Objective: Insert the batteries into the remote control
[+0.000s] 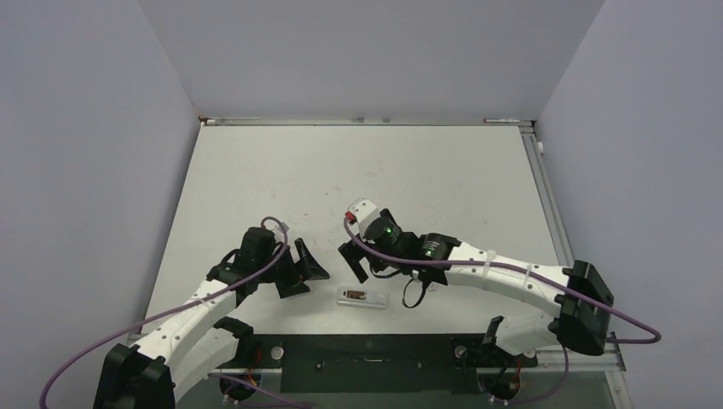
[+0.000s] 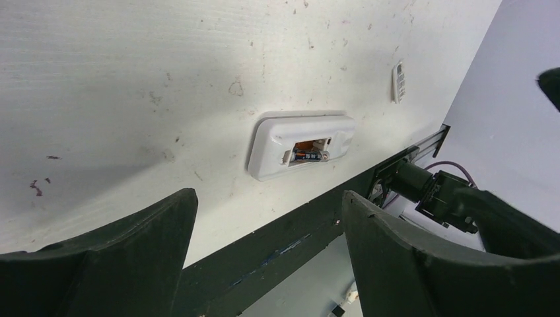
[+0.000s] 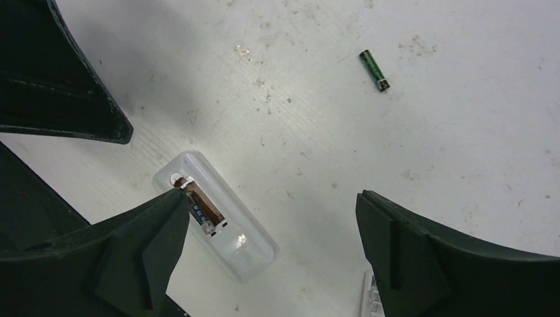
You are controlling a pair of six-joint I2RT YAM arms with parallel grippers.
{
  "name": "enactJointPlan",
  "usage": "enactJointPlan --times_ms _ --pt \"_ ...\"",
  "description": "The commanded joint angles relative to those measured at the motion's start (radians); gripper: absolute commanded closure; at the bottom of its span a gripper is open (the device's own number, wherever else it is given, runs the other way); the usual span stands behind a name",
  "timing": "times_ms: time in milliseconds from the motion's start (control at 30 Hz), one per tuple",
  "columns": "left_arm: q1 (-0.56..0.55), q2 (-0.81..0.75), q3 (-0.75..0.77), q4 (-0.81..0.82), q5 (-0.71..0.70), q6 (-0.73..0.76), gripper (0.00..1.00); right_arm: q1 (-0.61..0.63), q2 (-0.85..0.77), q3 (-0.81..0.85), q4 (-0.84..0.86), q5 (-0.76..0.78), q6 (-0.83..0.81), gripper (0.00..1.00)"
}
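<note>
The white remote control (image 1: pixel 361 297) lies back up near the table's front edge, between the two arms. Its brownish recess is uncovered and holds one dark battery (image 2: pixel 309 156), which the right wrist view shows too (image 3: pixel 198 208). A second battery (image 3: pixel 374 70), green-black, lies loose on the table some way beyond the remote. My left gripper (image 2: pixel 267 218) is open, just left of the remote (image 2: pixel 300 145), with nothing between its fingers. My right gripper (image 3: pixel 272 198) hangs open above the remote (image 3: pixel 218 211), holding nothing, one finger over the recess end.
A small white battery cover (image 2: pixel 398 82) lies flat on the table past the remote, partly behind my right finger (image 3: pixel 370 297). The black rail at the table's front edge (image 2: pixel 290 244) runs right in front of the remote. White walls enclose the table.
</note>
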Motion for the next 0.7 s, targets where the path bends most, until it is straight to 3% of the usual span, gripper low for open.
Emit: enactJointPlan --times_ms 0,233,367,667 --pt "-0.018 0.034 -0.005 0.109 0.052 -0.005 0.23 0.002 -0.146 -0.055 0.065 0.153 0.238 0.08" --pt "-0.097 0.111 -0.004 0.191 0.043 -0.033 0.26 -0.055 -0.302 -0.182 0.124 0.066 0.373 0.1" --pt "-0.14 0.151 0.004 0.223 0.026 -0.038 0.28 -0.062 -0.352 -0.236 0.142 -0.001 0.422 0.0" --pt "-0.193 0.24 -0.003 0.289 0.008 -0.041 0.45 -0.061 -0.361 -0.293 0.166 -0.103 0.535 0.31"
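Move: The remote, its open bay upward with one battery in it, lies on the table about 11 cm right of the left hand, 2 cm back and 6 cm below. From the right hand it is some 12 cm down, 4 cm back and 2 cm left. The green battery lies about 19 cm farther out than the remote and 1 cm to its right; the white cover lies some 16 cm right of the remote and 4 cm farther out. Holding nothing, the left hand heads right for the remote's left end, then also sinks and draws back, about 5 cm in all, its fingers narrowing but still apart; contact can't be seen. The empty right hand first rises some 4 cm while swinging right, away from the remote, then eases down and back, turning about 30 degrees, partly clockwise with its left side lifting, as its fingers start to close. ##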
